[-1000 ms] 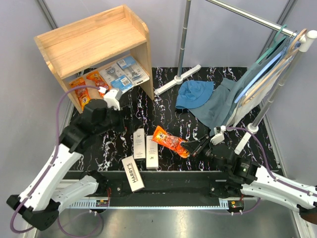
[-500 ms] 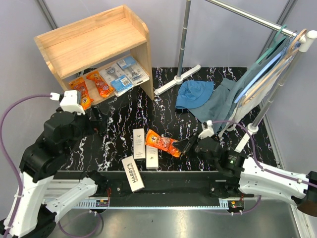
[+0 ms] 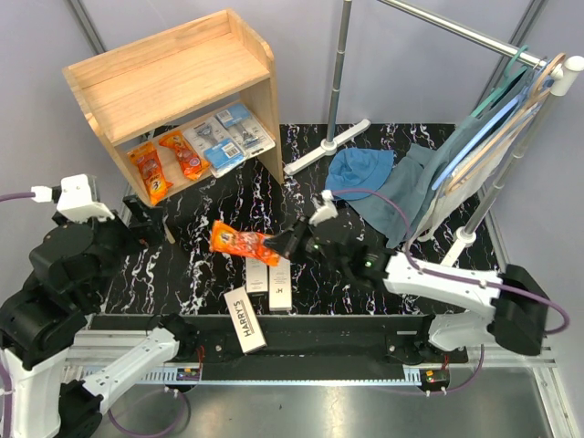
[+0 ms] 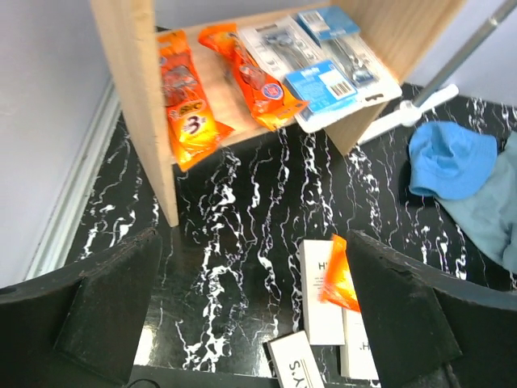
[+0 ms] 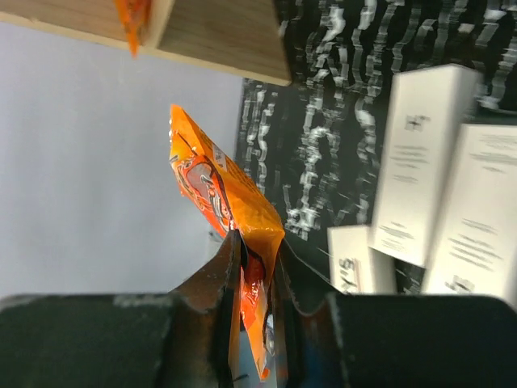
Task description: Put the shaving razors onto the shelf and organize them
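Note:
The light-wood shelf (image 3: 169, 78) stands at the back left. On its lower level lie two orange razor packs (image 3: 149, 171) (image 3: 185, 153) and blue blister packs (image 3: 226, 135). My right gripper (image 3: 285, 243) is shut on the end of another orange pack (image 3: 239, 241), holding it in the air over the white Harry's boxes (image 3: 279, 285). A third box (image 3: 245, 319) lies nearer the front edge. The right wrist view shows the orange pack (image 5: 222, 194) pinched between the fingers (image 5: 230, 267). My left gripper (image 3: 144, 222) hangs open and empty in front of the shelf (image 4: 133, 97).
A metal clothes rack with its base (image 3: 326, 146) stands at the back, hangers (image 3: 511, 109) on its bar at the right. A blue hat (image 3: 358, 173) and blue cloths (image 3: 411, 187) lie on the black marbled table (image 3: 210, 201). Grey walls close in on both sides.
My right arm has carried the orange pack left, from beside the white boxes to over them. My left arm has drawn back from the shelf, leftward and upward.

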Robot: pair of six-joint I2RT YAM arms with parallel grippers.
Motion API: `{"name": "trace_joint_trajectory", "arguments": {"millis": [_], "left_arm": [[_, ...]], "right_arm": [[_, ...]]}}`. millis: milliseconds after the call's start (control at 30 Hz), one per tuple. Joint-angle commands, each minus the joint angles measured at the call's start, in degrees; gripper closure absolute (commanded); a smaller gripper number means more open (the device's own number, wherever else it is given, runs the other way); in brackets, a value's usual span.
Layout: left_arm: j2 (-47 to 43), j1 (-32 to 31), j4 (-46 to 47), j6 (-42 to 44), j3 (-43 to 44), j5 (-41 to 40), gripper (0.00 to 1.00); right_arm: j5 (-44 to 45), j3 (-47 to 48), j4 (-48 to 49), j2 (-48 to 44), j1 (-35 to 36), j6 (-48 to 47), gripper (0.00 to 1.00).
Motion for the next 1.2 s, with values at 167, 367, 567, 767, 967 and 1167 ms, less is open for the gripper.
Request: {"name": "trace_joint_trajectory", "arguments": {"millis": [167,367,567,767,967,1167], "left_arm": [[-2.79,0.17,-1.46,-0.27,2.30,-3.52,0.01],[-4.20,0.17,-2.95,-1.68,2.12,-2.38,0.01],[-5.51,0.17,-3.57,-3.00,1.33,-0.71,0.01],[-7.27,0.17,-4.45,-4.49,0.36,0.08,0.01],[-7.98,0.17,-5.50,-4.06,1.94,-1.41,0.01],[-8.33,0.17,-5.85,-3.88,3.26,-1.94,0.01]], "right_arm": [[-5.84,19.71,16.05,19.93,-1.39,2.50,0.90],[-8.65,29.91,22.29,30.22,-4.02,9.35,0.91],[-8.66,39.06,21.60,36.02,-5.88,9.89,0.91],[-6.64,47.57,17.57,40.77,-7.20,10.33,0.92],[-3.04,56.53,13.00,45.51,-7.37,10.07,0.93],[0.92,65.15,8.86,50.61,-6.85,9.45,0.95]]}}
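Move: The free spot aimed at, over the left half of the lower shelf, lies about 18 cm ahead of the right hand, 26 cm to its left and a few centimetres above. Two orange bags already lie there, one 16 cm ahead and 30 left, the other 20 ahead and 23 left; the razor cards lie 25 ahead and 12 left. The white box lies 3 cm back, 5 left and some 15 below. From the left hand, that spot is about 18 cm ahead, 3 left and 15 below. Keep the orange packet pinched in the right gripper and sweep it left first, then more forward, climbing throughout, some 17 cm each way and 12 cm up, to the shelf's front opening above the bags. Tip the left-pointing fingers up about 25 degrees on the way. Ease the open, empty left gripper about 5 cm back and slightly left, away from the shelf. ##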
